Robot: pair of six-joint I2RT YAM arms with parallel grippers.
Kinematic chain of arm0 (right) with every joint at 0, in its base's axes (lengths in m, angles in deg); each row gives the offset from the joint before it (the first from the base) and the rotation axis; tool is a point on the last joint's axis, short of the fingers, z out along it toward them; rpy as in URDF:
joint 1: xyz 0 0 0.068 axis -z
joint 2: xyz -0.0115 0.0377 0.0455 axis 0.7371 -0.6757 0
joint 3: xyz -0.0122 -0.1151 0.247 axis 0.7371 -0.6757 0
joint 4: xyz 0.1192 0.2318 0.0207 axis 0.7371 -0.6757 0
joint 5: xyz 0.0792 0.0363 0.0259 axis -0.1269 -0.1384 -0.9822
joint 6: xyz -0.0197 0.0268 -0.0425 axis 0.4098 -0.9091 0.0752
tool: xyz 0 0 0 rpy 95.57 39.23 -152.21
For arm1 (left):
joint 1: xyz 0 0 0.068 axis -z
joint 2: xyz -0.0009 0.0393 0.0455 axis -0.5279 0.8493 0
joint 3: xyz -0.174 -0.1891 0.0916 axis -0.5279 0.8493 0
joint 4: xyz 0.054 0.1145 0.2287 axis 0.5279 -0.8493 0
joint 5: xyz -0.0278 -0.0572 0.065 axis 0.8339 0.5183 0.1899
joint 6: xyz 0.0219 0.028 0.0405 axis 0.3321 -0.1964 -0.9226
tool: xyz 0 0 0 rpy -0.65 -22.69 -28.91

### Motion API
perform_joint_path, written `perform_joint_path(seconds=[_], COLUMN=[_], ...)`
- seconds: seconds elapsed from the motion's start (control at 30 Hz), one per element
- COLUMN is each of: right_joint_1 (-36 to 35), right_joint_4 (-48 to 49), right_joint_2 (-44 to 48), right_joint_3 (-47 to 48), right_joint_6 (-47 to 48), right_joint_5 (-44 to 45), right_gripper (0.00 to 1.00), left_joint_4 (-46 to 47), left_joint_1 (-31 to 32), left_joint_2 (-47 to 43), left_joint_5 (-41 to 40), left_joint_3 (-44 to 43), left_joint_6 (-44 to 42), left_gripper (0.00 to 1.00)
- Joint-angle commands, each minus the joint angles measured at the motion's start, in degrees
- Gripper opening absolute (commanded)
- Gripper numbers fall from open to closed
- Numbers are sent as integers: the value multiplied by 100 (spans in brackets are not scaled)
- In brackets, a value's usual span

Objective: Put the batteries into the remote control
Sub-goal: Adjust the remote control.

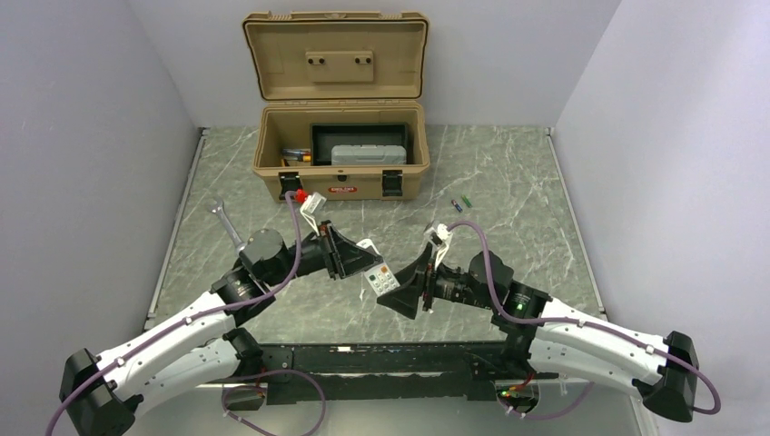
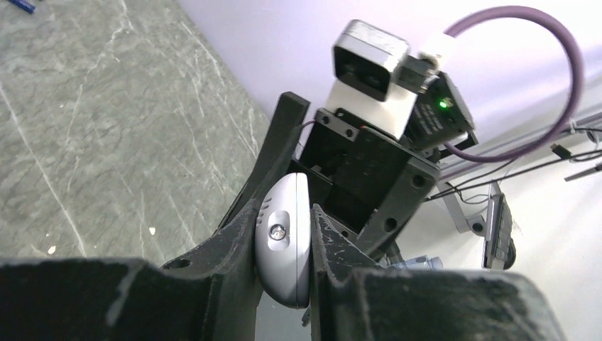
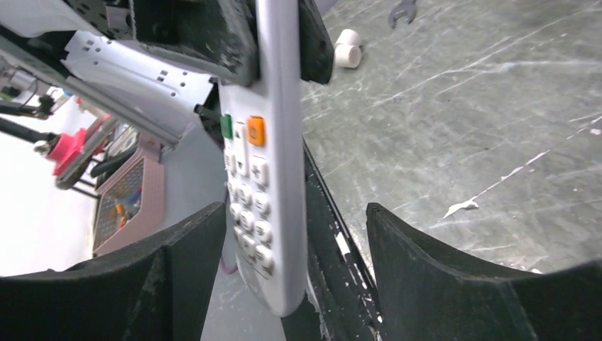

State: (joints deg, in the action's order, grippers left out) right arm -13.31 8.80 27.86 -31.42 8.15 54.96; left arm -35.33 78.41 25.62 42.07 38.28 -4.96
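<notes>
The white remote control (image 1: 383, 279) hangs above the table between both arms. My left gripper (image 1: 361, 259) is shut on its upper end, and the left wrist view shows that rounded grey-white end (image 2: 284, 241) clamped between the jaws of the left gripper (image 2: 284, 220). My right gripper (image 1: 404, 289) is open around the button end. In the right wrist view the remote (image 3: 273, 142) stands with its buttons in view between the spread jaws of the right gripper (image 3: 297, 213), with a gap to each finger. Two batteries, one dark purple (image 1: 458, 203) and one green (image 1: 467, 200), lie on the table right of the toolbox.
An open tan toolbox (image 1: 340, 177) stands at the back centre. A silver wrench (image 1: 227, 222) lies at the left and also shows in the right wrist view (image 3: 403, 8). A small white piece (image 3: 348, 53) lies on the marble table (image 1: 508, 173).
</notes>
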Motion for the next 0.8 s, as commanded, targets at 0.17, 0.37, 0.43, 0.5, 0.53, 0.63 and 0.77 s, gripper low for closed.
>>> perform_joint_path(seconds=[0.17,0.37,0.43,0.5,0.53,0.63,0.77], right_joint_1=[507,675,691,694,701,708,718], right_joint_4=[1349,1819,1889,1947,1993,2192,2299], right_joint_2=[327,258,145,7,-55,-191,-238], right_joint_3=[-398,-483,-452,-424,-416,-448,-471], right_joint_6=[-592,-849,-878,-909,-928,-1027,-1062], right_joint_5=[-1391,-1718,-1826,-1972,-2033,-2182,-2264], right_gripper=[61,40,36,40,41,41,26], left_joint_4=[851,923,984,1033,1043,1060,1083], left_joint_1=[-51,-65,-60,-60,-60,-62,-60], left_joint_2=[-197,-169,-151,-137,-127,-109,-78], left_joint_5=[629,682,685,690,693,686,668], left_joint_3=[77,111,109,94,73,26,-3], left_joint_6=[-257,-252,-237,-232,-242,-275,-300], left_gripper=[0,0,0,0,0,0,0])
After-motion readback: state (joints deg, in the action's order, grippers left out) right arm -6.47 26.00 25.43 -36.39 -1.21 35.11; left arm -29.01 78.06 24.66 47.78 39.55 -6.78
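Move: Just ahead of the right hand, its open fingers already astride the lower end, the remote control has its middle about 3 cm forward, 2 cm left and 3 cm above. The left gripper, holding the upper end, is some 5 cm ahead, 4 cm left and 5 cm above. The loose batteries lie roughly 30 cm ahead, 19 cm right and 22 cm below the right hand. From the left hand the remote's middle is about 2 cm back, 2 cm right and 2 cm below. Closing its fingers from wide open to under half, the right hand pinches the remote's lower end while easing back and rising about 2 cm each, swinging some 15 degrees counter-clockwise with its left side tipping up. The left hand keeps its grip on the upper end, easing back and up nearly 2 cm with a slight clockwise turn, then almost stops. ##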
